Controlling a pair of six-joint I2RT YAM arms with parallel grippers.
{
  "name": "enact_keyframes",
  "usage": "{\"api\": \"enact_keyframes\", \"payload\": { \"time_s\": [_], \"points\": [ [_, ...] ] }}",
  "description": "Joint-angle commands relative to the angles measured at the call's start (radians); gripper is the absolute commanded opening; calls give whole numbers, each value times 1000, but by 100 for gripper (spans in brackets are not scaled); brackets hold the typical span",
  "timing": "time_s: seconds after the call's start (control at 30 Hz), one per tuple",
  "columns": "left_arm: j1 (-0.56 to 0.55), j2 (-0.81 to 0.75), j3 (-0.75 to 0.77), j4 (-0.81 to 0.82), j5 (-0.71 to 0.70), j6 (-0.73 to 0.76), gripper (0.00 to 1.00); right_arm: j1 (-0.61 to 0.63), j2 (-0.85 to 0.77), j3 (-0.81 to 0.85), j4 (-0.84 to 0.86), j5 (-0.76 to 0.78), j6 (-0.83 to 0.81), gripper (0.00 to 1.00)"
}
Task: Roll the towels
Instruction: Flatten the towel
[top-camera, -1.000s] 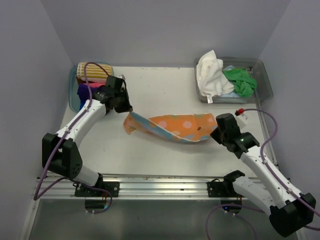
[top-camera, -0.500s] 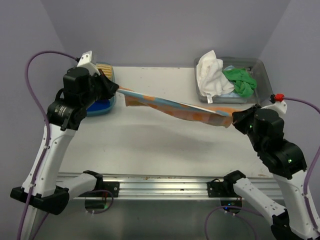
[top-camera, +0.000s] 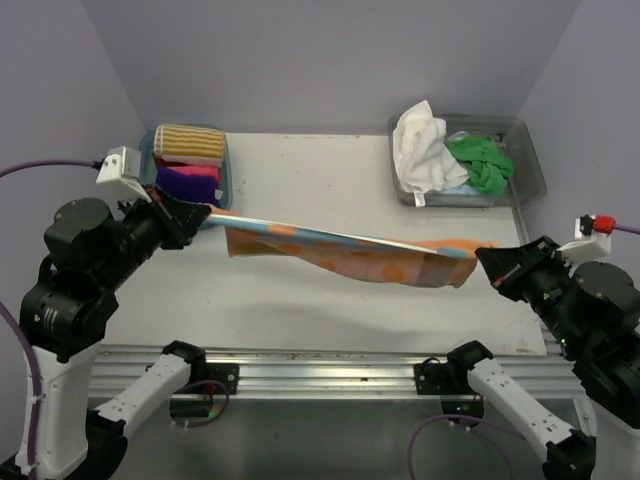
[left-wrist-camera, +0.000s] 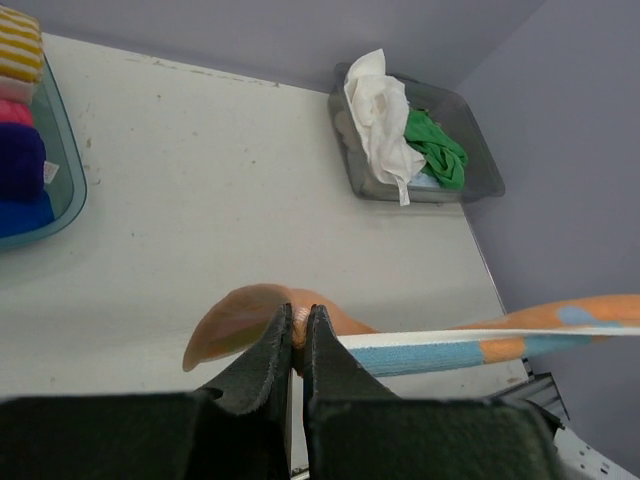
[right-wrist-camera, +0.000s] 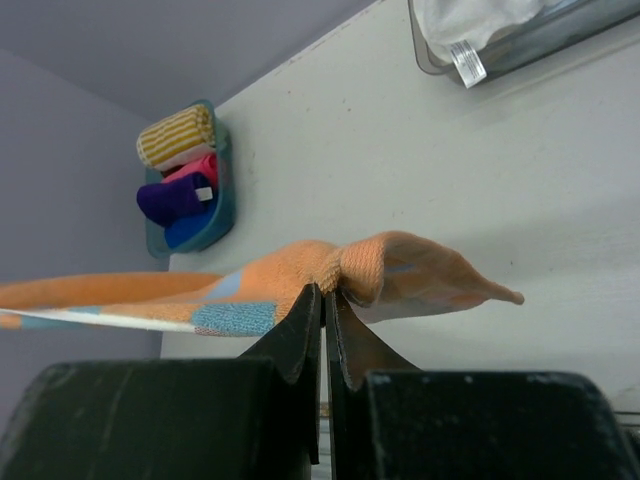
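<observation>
An orange towel (top-camera: 350, 250) with pale dots and a blue edge hangs stretched in the air above the table, between my two grippers. My left gripper (top-camera: 203, 212) is shut on its left corner; in the left wrist view the cloth (left-wrist-camera: 235, 318) bunches between the jaws (left-wrist-camera: 297, 328). My right gripper (top-camera: 483, 256) is shut on the right corner, and the right wrist view shows a fold of towel (right-wrist-camera: 410, 265) pinched at the tips (right-wrist-camera: 325, 295). The towel sags slightly in the middle.
A teal tub (top-camera: 146, 185) at the back left holds rolled towels: a yellow-striped one (top-camera: 188, 142), a pink one (top-camera: 195, 172) and a purple one (top-camera: 172, 186). A clear tub (top-camera: 528, 165) at the back right holds a crumpled white towel (top-camera: 420, 145) and a green towel (top-camera: 482, 162).
Both arms have risen and drawn apart, lifting the orange towel off the table and pulling it from a slack heap into a long taut strip.
</observation>
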Motion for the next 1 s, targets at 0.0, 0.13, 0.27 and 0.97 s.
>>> {"api": "enact_keyframes", "payload": {
  "time_s": [0.0,0.13,0.27,0.97],
  "points": [
    [14,-47,50,-91,-85,17,0,-9,-19,21,-147,75,16,0],
    [14,-64,6,-137,-92,2,0,-9,-33,-62,-190,144,32,0],
    [14,2,-170,-102,-111,-24,0,-9,3,-267,-134,164,16,0],
    [94,837,-255,286,-164,3,0,-179,828,-398,626,249,-235,0]
  ]
}}
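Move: The orange dotted towel already hangs stretched between both closed hands. The bare table spot for it lies, at its middle, some 9 cm ahead and 19 cm right of the left hand, and about 15 cm ahead and 18 cm left of the right hand, roughly 40 cm below. The basket of rolled towels is about 28 cm ahead and 16 cm left of the left hand; the grey bin is some 38 cm ahead and 10 cm right of the right hand, the white towel on it straight ahead. The towel, still pinched at its two far corners, is flung down and outward onto the table. After a short pull back of about 3 cm on the left, both hands swoop down and forward together, the left some 33 cm down, the right about 27 cm down and 21 cm forward, their fingers tipping steeply downward and keeping their grip. ##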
